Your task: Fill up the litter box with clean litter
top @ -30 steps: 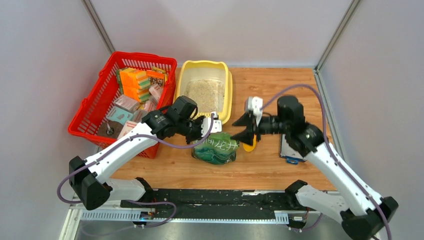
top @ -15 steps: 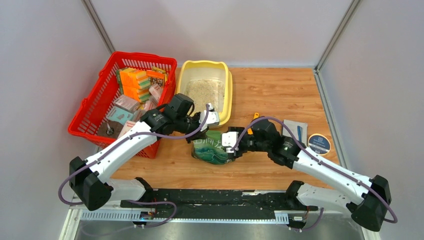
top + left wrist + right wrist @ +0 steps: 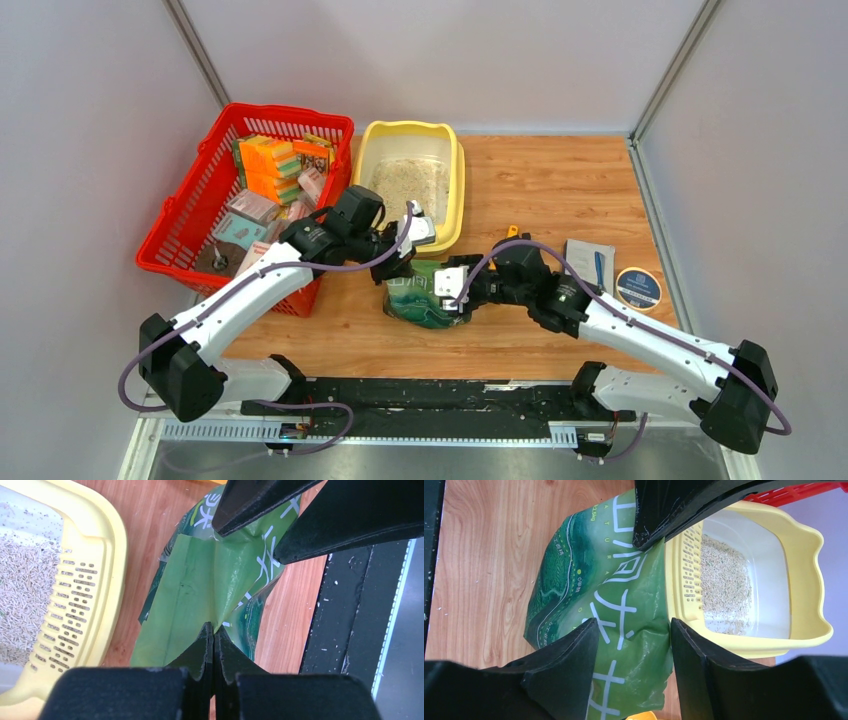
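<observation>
The pale yellow litter box [image 3: 455, 190] stands at the back centre with a thin layer of beige litter [image 3: 408, 185] inside. The green pouch [image 3: 420, 310] with white characters stands just in front of the box's slotted lip. My left gripper [image 3: 214, 630] is shut on the pouch's [image 3: 200, 580] folded top edge. My right gripper [image 3: 633, 630] is open, its fingers either side of the other end of the pouch [image 3: 589, 580]. In the top view the left gripper [image 3: 405, 258] and right gripper [image 3: 440, 290] meet over the pouch. The litter box [image 3: 804, 580] and litter [image 3: 724, 580] lie just beyond.
A red mesh basket [image 3: 190, 215] full of small boxes stands left of the litter box. An orange-yellow scoop [image 3: 511, 232], a grey pad with a blue pen [image 3: 588, 262] and a round tin [image 3: 638, 287] lie to the right. Grey walls close in three sides.
My right arm has swung left and down from above the scoop to the pouch, its open fingers now straddling the pouch's edge. My left gripper stays shut on the pouch, turned slightly in place.
</observation>
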Robot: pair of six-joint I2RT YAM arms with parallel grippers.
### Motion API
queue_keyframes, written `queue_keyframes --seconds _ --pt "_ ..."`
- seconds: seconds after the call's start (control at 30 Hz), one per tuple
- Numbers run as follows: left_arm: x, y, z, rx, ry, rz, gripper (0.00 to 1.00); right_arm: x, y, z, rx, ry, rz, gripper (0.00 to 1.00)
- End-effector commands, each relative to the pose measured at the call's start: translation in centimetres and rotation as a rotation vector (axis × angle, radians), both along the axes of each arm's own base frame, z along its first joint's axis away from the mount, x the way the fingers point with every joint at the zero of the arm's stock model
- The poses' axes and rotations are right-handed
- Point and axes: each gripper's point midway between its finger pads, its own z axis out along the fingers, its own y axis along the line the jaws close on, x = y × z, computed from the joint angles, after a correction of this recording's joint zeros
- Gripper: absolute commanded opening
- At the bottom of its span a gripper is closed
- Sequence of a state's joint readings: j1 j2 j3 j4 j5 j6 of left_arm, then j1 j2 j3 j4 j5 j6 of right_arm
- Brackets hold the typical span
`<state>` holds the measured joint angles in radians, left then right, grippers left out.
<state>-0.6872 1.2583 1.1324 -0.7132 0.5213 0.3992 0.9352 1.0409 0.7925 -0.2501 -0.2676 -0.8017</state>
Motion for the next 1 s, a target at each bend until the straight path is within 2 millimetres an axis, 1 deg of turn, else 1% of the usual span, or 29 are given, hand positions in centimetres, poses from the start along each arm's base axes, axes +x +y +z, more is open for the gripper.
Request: queue_keyframes --seconds 0.0,0.13,0.23,0.37,0.5,0.57,0.6,0.63,0.7,0.8,0.87,0.97 --pt "-1.1 -0.3 -0.1 -0.035 0.089 -0.002 0.0 -0.5 0.0 0.2 -0.006 0.012 0.02 0.57" --pt "-1.0 -0.1 -0.3 -0.035 0.093 0.006 0.0 -0.4 -0.6 -0.7 -0.053 0.043 -0.009 0.52" --pt "-1.2 0.0 -0.4 -0.032 0.094 -0.004 0.0 0.1 -1.0 -0.7 -0.058 0.039 -0.049 0.5" --pt "-1.4 0.2 -0.8 -0.026 0.097 -0.007 0.0 0.2 -1.3 -1.0 -0.071 0.049 -0.069 0.48" --pt "-1.7 0.4 -1.0 -0.025 0.1 -0.007 0.0 0.3 -1.8 -1.1 -0.079 0.066 -0.098 0.38" --pt "-1.6 0.5 -1.0 -0.023 0.096 -0.003 0.0 0.4 -2.0 -1.2 -0.086 0.074 -0.11 0.36" --pt "-1.7 0.5 -1.1 -0.023 0.098 -0.002 0.0 0.4 -2.1 -1.3 -0.085 0.089 -0.121 0.32" --pt "-1.7 0.6 -1.1 -0.025 0.096 0.0 0.0 0.6 -2.3 -1.4 -0.087 0.095 -0.131 0.31" --pt "-1.6 0.7 -1.2 -0.023 0.098 0.006 0.0 0.5 -2.5 -1.6 -0.093 0.109 -0.136 0.3" --pt "-1.5 0.8 -1.1 -0.028 0.104 0.016 0.0 0.2 -2.9 -2.5 -0.12 0.145 -0.136 0.3" --pt "-1.5 0.8 -1.1 -0.029 0.103 0.018 0.0 0.3 -3.1 -3.0 -0.124 0.179 -0.156 0.26" --pt "-1.6 1.1 -1.1 -0.027 0.102 0.017 0.0 0.3 -3.6 -3.4 -0.134 0.211 -0.18 0.24"
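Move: The right hand's half-open fingers already straddle the right end of the litter bag's upper edge, that film lying at about fingertip level, roughly 1 cm ahead. From this hand, the bag's body sits some 8 cm below, 2 cm back and 2 cm left; the yellow litter box about 19 cm ahead and 6 cm left; the scoop roughly 12 cm right and 2 cm ahead. From the left hand, the right end of the bag's edge is about 6 cm right and 1 cm back. Around the bag's upper film the right fingers close in from both sides, from over half open to about a quarter, gathering it between them without shutting fully. Meanwhile the right hand eases about 1 cm to its right, away from the left hand, turning slightly clockwise and tipping down a little. The left hand stays put, still pinching the film at the other end. ##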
